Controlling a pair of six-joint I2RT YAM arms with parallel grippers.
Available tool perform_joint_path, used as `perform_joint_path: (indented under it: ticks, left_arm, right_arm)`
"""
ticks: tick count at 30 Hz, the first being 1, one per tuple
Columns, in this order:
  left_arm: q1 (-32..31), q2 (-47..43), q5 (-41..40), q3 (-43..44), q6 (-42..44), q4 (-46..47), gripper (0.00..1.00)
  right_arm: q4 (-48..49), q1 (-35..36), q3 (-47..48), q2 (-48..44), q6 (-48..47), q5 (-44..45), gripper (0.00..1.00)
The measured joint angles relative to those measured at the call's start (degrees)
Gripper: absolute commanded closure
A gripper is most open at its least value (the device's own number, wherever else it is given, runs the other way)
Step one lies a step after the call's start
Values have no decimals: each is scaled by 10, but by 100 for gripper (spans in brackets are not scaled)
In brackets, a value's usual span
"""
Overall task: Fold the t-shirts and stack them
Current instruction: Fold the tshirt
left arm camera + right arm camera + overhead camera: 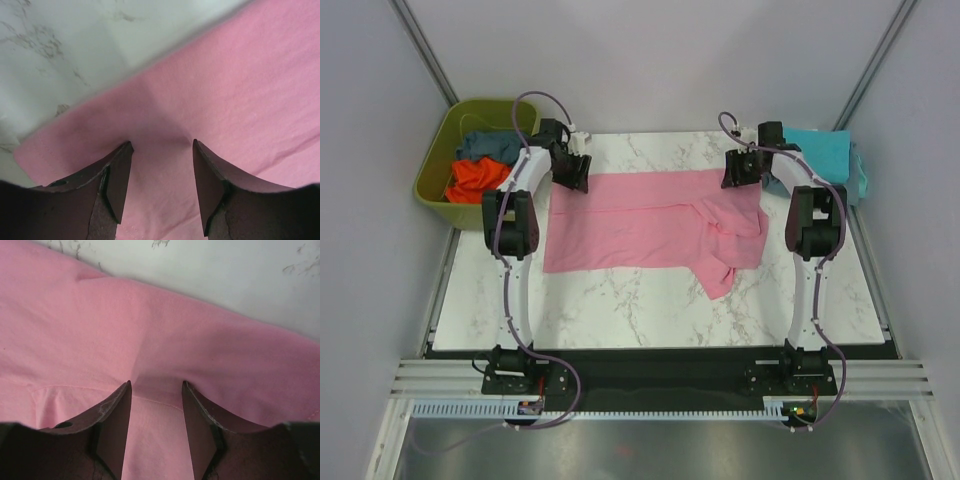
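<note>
A light pink t-shirt [640,225] lies spread across the marble table, its right part bunched and folded over. My left gripper [572,178] is down on the shirt's far left edge. In the left wrist view its jaws [162,145] stand apart, tips pressed into the pink cloth [240,90]. My right gripper [738,172] is down on the far right edge. Its open jaws [156,384] straddle a seam of the pink cloth [100,325]. A turquoise t-shirt [825,160] lies at the far right. Orange [475,180] and slate blue [485,147] t-shirts lie in the tub.
An olive-green plastic tub [432,185] stands on the table's far left corner. The marble table [620,300] shows bare in front of the pink shirt. Grey walls close in on both sides, and a black strip with the arm bases runs along the near edge.
</note>
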Motion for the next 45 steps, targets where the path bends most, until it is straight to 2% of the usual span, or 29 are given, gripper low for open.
perform_joint_path:
  ticks: [6, 10, 14, 17, 20, 22, 26, 31, 38, 45]
  left_arm:
    - [0, 14, 1, 26, -3, 4, 40]
    - [-1, -25, 2, -1, -14, 2, 39]
    - [-2, -153, 12, -90, -30, -2, 39]
    - [-3, -255, 29, -151, -38, -1, 39]
    - [-5, -334, 55, -212, -43, -10, 40]
    - [-7, -351, 69, -245, -48, -21, 41]
    - [-11, -342, 83, -317, -58, -45, 42]
    - [-12, -306, 87, -353, -63, -67, 43]
    - [-12, -264, 86, -349, -63, -65, 43]
    - [-12, -233, 76, -347, -63, -65, 43]
  right_arm:
    - [14, 4, 16, 9, -6, 31, 45]
    - [21, 4, -38, -38, -3, 63, 44]
    - [14, -15, -132, -152, 10, 74, 43]
    - [5, -34, -201, -273, 24, 60, 43]
    - [-5, -51, -263, -379, 47, 17, 43]
    - [-19, -62, -313, -430, 68, -29, 44]
    - [-35, -85, -435, -460, 114, -134, 46]
    - [-78, -107, -554, -445, 144, -191, 46]
    - [-98, -111, -565, -442, 118, -205, 46]
    - [-132, -127, -550, -398, 61, -171, 46]
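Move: Both hands' open fingertips still rest on the pink t-shirt. The left hand is about 6 cm behind its far edge; its near left corner lies some 31 cm back and 5 cm left. From the right hand the near right corner is roughly 29 cm back and 5 cm right, the sleeve flap about 38 cm back and 7 cm left, and the turquoise stack some 7 cm ahead and 24 cm right. Both hands, fingers staying open and down on the t-shirt, ease its cloth about another centimetre forward, then lift off and arc up some 16 cm while drawing back towards the near edge, the left by about 17 cm and the right by about 28 cm. They sink again to hover a few centimetres above where they started, the left over the near part of the shirt and the right by its near right corner, with both hands tipping steeper, 20 to 30 degrees, and the right also rolling so its fingers aim more to the left. ##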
